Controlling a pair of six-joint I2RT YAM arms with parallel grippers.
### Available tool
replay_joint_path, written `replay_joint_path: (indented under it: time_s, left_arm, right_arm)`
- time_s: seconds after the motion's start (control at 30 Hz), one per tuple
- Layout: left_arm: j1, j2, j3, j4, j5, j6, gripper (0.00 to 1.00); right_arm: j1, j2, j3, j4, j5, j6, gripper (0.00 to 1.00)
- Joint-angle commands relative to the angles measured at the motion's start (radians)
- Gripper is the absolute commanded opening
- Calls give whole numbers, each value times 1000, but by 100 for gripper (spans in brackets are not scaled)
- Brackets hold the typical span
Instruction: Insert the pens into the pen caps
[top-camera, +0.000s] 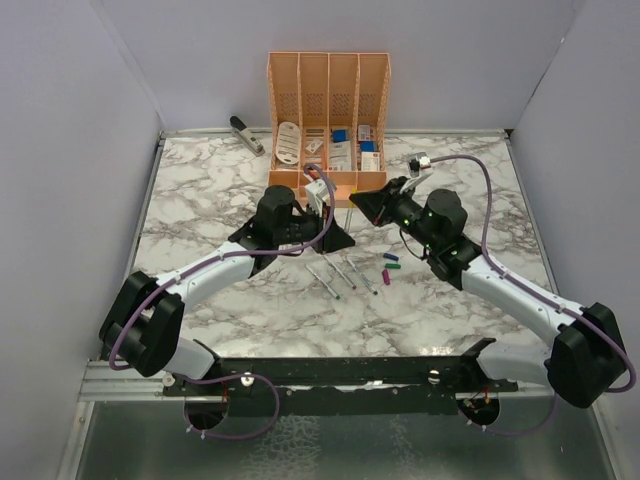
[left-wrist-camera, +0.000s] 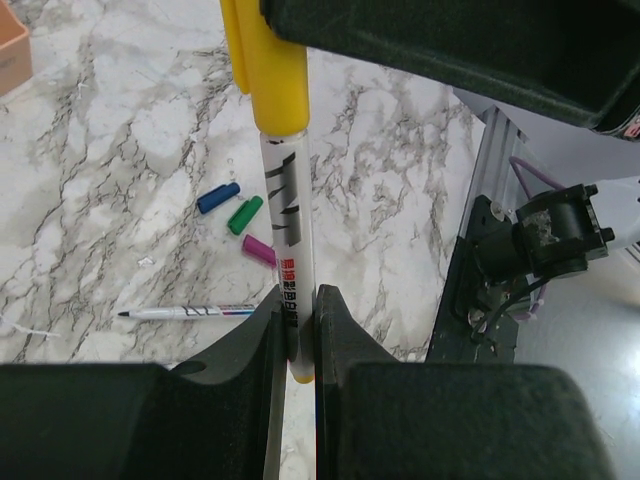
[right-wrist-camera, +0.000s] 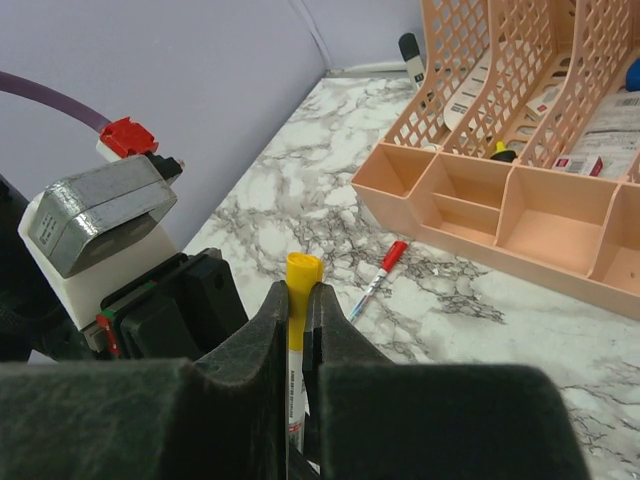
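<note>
Above the table my left gripper (left-wrist-camera: 298, 322) is shut on the lower end of a white pen (left-wrist-camera: 286, 220). A yellow pen cap (left-wrist-camera: 277, 95) sits over that pen's top end. My right gripper (right-wrist-camera: 303, 300) is shut on this yellow cap (right-wrist-camera: 301, 275), whose end pokes out past the fingertips. In the top view the two grippers, left (top-camera: 338, 232) and right (top-camera: 366, 206), meet in front of the organizer. Blue (left-wrist-camera: 218, 197), green (left-wrist-camera: 245, 214) and purple (left-wrist-camera: 259, 249) caps lie loose on the marble, with an uncapped pen (left-wrist-camera: 190, 312) beside them. Three pens (top-camera: 345, 274) lie mid-table.
A peach desk organizer (top-camera: 328, 120) stands at the back, its low front trays (right-wrist-camera: 520, 205) close to my right gripper. A red-capped pen (right-wrist-camera: 383, 273) lies before it. A stapler (top-camera: 247, 134) rests at the back left.
</note>
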Motion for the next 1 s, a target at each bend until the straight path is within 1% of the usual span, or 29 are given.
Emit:
replay_joint_path:
  time_s: [0.0, 0.3, 0.53, 0.73, 0.83, 0.97]
  left_arm:
    - [16, -29, 71, 111, -99, 1, 0]
    - [47, -61, 95, 110, -210, 18, 0]
    - [78, -67, 98, 99, -212, 17, 0]
    - [88, -86, 74, 89, -236, 14, 0]
    - [94, -84, 100, 60, -259, 46, 0]
    - [97, -70, 132, -3, -293, 85, 0]
  right_arm:
    - [16, 63, 8, -259, -70, -63, 1]
    - [80, 111, 22, -380, -15, -110, 1]
    - [109, 133, 23, -407, 24, -112, 1]
    - [120, 176, 76, -435, 34, -150, 1]
    - [154, 218, 103, -475, 55, -177, 1]
    - [178, 244, 102, -473, 56, -166, 1]
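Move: The left hand holds the pen upright near its lower end; the yellow cap, already over the pen's tip in the right fingers, sits about 8 cm above that hand, 4 cm ahead and 1 cm right. From the right hand, the pen's middle is some 4 cm below and 2 cm back. On the table, roughly 20 cm below the left hand, the magenta cap lies 6 cm ahead and 10 cm right, the green cap 9 ahead and 11 right. The cap in the right fingers keeps bearing down over the tip of the pen in the left hand, both grips kept. Joined like this, the two hands sink about 4 cm and drift some 3.5 cm left and a little forward; the right fingers dip about 10 degrees while the left wrist also dips and turns counter-clockwise about 10 degrees. ##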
